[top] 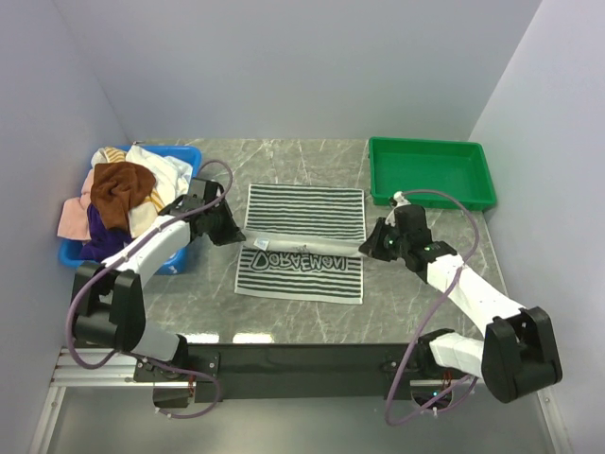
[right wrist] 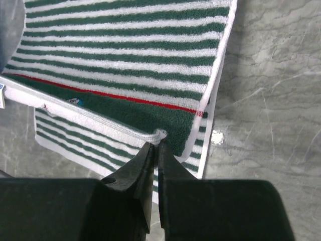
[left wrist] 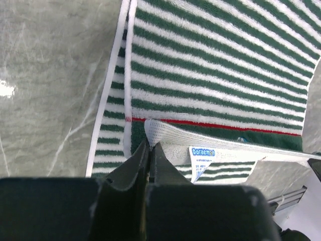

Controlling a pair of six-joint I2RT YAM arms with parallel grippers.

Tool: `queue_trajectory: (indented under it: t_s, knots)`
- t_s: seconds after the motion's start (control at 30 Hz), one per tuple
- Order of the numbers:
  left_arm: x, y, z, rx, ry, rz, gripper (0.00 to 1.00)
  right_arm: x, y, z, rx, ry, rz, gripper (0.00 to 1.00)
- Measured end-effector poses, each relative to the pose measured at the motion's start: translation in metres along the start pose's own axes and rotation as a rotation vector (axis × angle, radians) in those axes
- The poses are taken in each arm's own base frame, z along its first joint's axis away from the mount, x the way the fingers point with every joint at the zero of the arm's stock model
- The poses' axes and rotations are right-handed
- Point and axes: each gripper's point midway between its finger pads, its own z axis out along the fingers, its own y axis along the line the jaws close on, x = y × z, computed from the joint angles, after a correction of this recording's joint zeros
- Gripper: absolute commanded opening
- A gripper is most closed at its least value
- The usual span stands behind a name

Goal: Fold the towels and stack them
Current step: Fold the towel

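A green-and-white striped towel (top: pixel 304 213) with lettering lies spread in the middle of the table. Its edge is raised as a taut white band between my two grippers, and the part with the lettering lies on the near side of that band. My left gripper (top: pixel 243 235) is shut on the band's left corner, seen in the left wrist view as the gripper (left wrist: pixel 149 146) pinching the white hem of the towel (left wrist: pixel 215 75) beside a small label (left wrist: pixel 202 156). My right gripper (top: pixel 365 248) is shut on the right corner. In the right wrist view that gripper (right wrist: pixel 156 146) pinches the hem of the towel (right wrist: pixel 125 50).
A blue basket (top: pixel 185 152) at the left holds a heap of towels: brown (top: pixel 121 189), white (top: pixel 163 172), pink (top: pixel 73 217) and purple (top: pixel 95 233). A green tray (top: pixel 430 175) stands at the back right. Grey walls close in both sides and the back.
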Motion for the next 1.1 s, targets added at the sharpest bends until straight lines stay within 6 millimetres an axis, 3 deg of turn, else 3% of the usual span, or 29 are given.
queue_trajectory:
  t_s: [0.2, 0.33, 0.5, 1.1]
  knots:
    - [0.006, -0.002, -0.007, 0.005, 0.005, 0.012, 0.01, 0.003, 0.001, -0.010, -0.009, -0.008, -0.001, 0.00]
    - [0.022, 0.010, -0.004, -0.014, 0.035, 0.011, 0.01, 0.017, -0.001, -0.012, -0.022, 0.018, 0.005, 0.00]
    - [0.038, 0.023, 0.000, -0.041, 0.069, 0.006, 0.01, 0.040, -0.007, -0.008, -0.031, 0.089, 0.024, 0.00]
    - [0.054, 0.047, 0.028, -0.129, 0.141, -0.013, 0.01, 0.071, -0.022, 0.012, 0.003, 0.235, 0.061, 0.00]
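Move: Each hand holds one corner of the towel's white hem, roughly 8 cm above the table. The towel's near-left corner lies about 11 cm back and 1 cm left of the left hand, its near-right corner some 10 cm straight back of the right hand. The blue basket stands about 8 cm ahead and 24 cm left of the left hand; the green box about 19 cm ahead and 15 cm right of the right hand. Still pinching the hem's two corners and keeping it stretched between them, both hands lift barely half a centimetre and then swing down and back together towards the towel's near edge, some 6 cm lower and 4 to 5 cm nearer the robot. The fingers stay shut while both wrists tip about 10 degrees further downward, the right slightly more, bringing the hem down over the DORAEMON lettering. ##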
